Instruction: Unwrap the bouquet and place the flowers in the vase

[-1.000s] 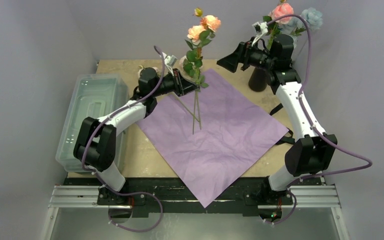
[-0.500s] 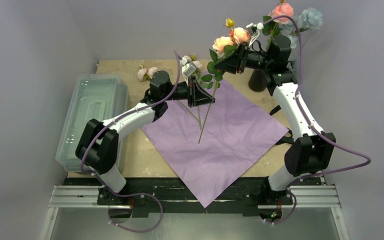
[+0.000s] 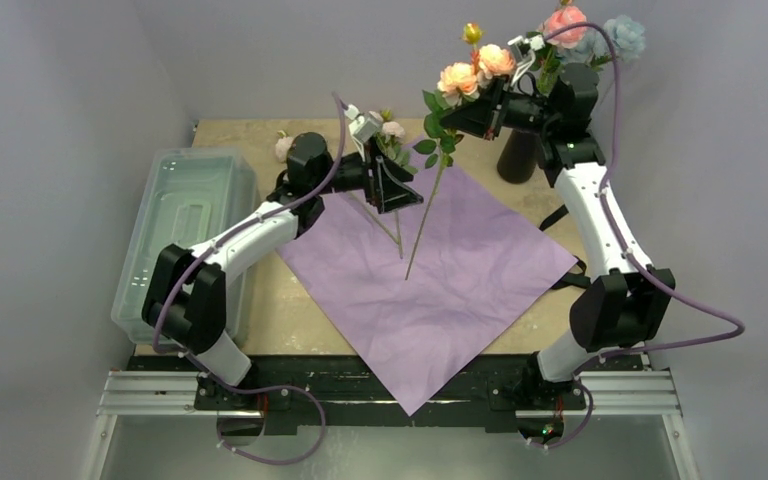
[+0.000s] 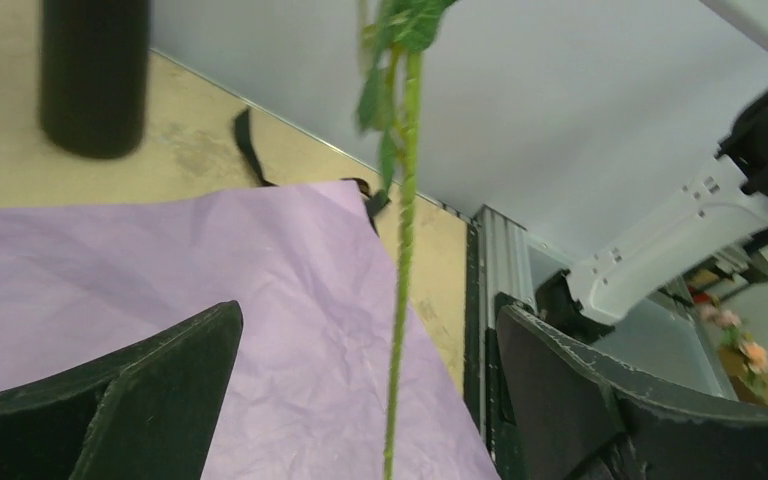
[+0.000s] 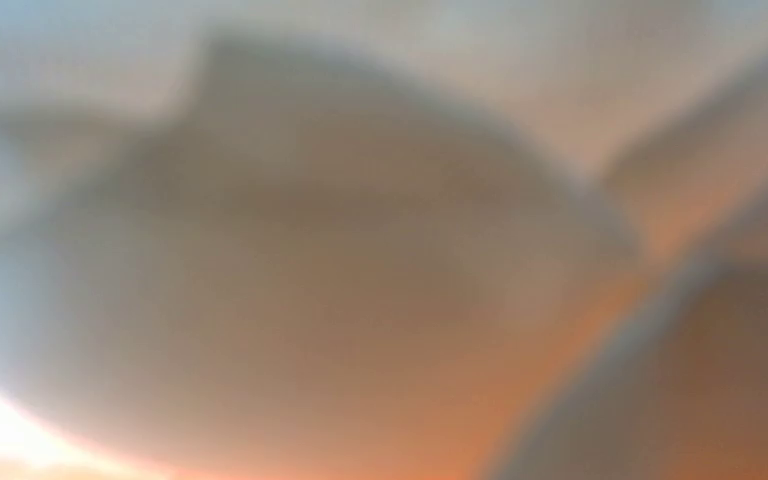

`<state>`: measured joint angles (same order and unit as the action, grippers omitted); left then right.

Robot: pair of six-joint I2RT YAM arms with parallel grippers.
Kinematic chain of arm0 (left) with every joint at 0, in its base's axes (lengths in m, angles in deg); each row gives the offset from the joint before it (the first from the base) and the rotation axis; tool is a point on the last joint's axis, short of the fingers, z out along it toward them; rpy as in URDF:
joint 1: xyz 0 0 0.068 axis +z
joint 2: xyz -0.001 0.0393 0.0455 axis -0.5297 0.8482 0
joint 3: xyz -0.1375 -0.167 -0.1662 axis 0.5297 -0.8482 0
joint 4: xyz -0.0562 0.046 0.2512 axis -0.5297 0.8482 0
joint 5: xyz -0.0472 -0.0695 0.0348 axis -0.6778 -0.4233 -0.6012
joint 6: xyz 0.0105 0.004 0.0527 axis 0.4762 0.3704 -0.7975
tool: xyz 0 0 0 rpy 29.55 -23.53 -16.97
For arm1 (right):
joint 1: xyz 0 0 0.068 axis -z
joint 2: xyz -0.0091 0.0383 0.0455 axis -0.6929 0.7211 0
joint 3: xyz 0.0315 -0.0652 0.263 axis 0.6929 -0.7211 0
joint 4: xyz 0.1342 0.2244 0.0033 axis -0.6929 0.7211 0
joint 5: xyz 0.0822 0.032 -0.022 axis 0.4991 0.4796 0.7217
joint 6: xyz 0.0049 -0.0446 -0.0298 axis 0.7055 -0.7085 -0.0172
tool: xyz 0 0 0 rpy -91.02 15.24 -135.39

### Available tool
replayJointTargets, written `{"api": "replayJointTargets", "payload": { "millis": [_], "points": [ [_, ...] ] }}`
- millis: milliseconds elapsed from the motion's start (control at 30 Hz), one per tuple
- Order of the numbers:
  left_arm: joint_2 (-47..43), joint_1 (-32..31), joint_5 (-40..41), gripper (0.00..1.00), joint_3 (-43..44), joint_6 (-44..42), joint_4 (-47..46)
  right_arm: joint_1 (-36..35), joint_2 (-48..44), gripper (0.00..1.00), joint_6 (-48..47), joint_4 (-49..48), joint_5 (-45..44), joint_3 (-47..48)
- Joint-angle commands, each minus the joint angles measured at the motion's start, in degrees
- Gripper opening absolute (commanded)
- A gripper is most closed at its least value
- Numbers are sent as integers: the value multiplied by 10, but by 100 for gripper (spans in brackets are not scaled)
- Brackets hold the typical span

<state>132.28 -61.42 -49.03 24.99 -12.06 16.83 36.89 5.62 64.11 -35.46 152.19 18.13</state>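
Observation:
One of the flowers, a stem of peach roses (image 3: 475,70), hangs upright over the flat lilac wrapping paper (image 3: 460,270). My right gripper (image 3: 450,120) is shut on it just under the blooms. The right wrist view is filled by a blurred peach mass. My left gripper (image 3: 405,195) stands open lower down just left of the green stem (image 4: 400,300). That stem passes just beyond its fingertips (image 4: 160,400) without touching them. The black vase (image 3: 516,155) at the back right holds pink and pale blue flowers (image 3: 590,30). The bouquet as a wrapped bunch is not in view.
A clear lidded bin (image 3: 185,225) sits along the table's left edge. Loose pink blooms (image 3: 285,148) lie at the back, near the left arm. A black ribbon (image 4: 250,150) lies on the table by the paper's right corner.
My left gripper has opened and let go of the peach rose stem. My right gripper has shut on it, and the stem has shifted up and to the right.

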Motion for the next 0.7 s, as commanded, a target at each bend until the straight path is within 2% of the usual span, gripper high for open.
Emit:
{"api": "replayJointTargets", "payload": {
  "millis": [0,167,300,500,667],
  "points": [
    [-32,50,88,100,28,-1,20,47,-19,0,-11,-15,-20,63],
    [-53,97,190,100,-18,27,-7,135,3,0,8,-34,-46,148],
    [-54,108,210,100,-5,4,39,175,15,0,-58,20,-100,232],
    [-64,108,223,100,-12,-16,51,193,2,0,-203,61,-272,292],
    [-68,108,229,100,-10,-29,68,194,22,0,-281,88,-406,348]
  ]
}}
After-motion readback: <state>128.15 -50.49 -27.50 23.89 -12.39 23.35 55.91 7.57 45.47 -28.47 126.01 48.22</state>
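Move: The peach rose stem is already pinched in the right hand. The vase it is bound for stands about 14 cm to that hand's right and 8 cm farther out, its middle some 28 cm lower, with pink and blue blooms in it about 10 cm ahead and 18 cm right, slightly above the hand. From the open left hand, the white roses lie about 17 cm ahead, 5 cm left and 27 cm down; the vase is 14 cm ahead and 18 cm right. The peach rose stem, kept in the right hand's shut fingers, is swept right and up, about 19 cm each way and a little forward, over past the vase, while the wrist turns clockwise some 45 degrees and the fingertips tip upward. The left hand, already open, backs off the stem forward and left by about 14 cm towards the white roses, turning some 30 degrees counter-clockwise. ##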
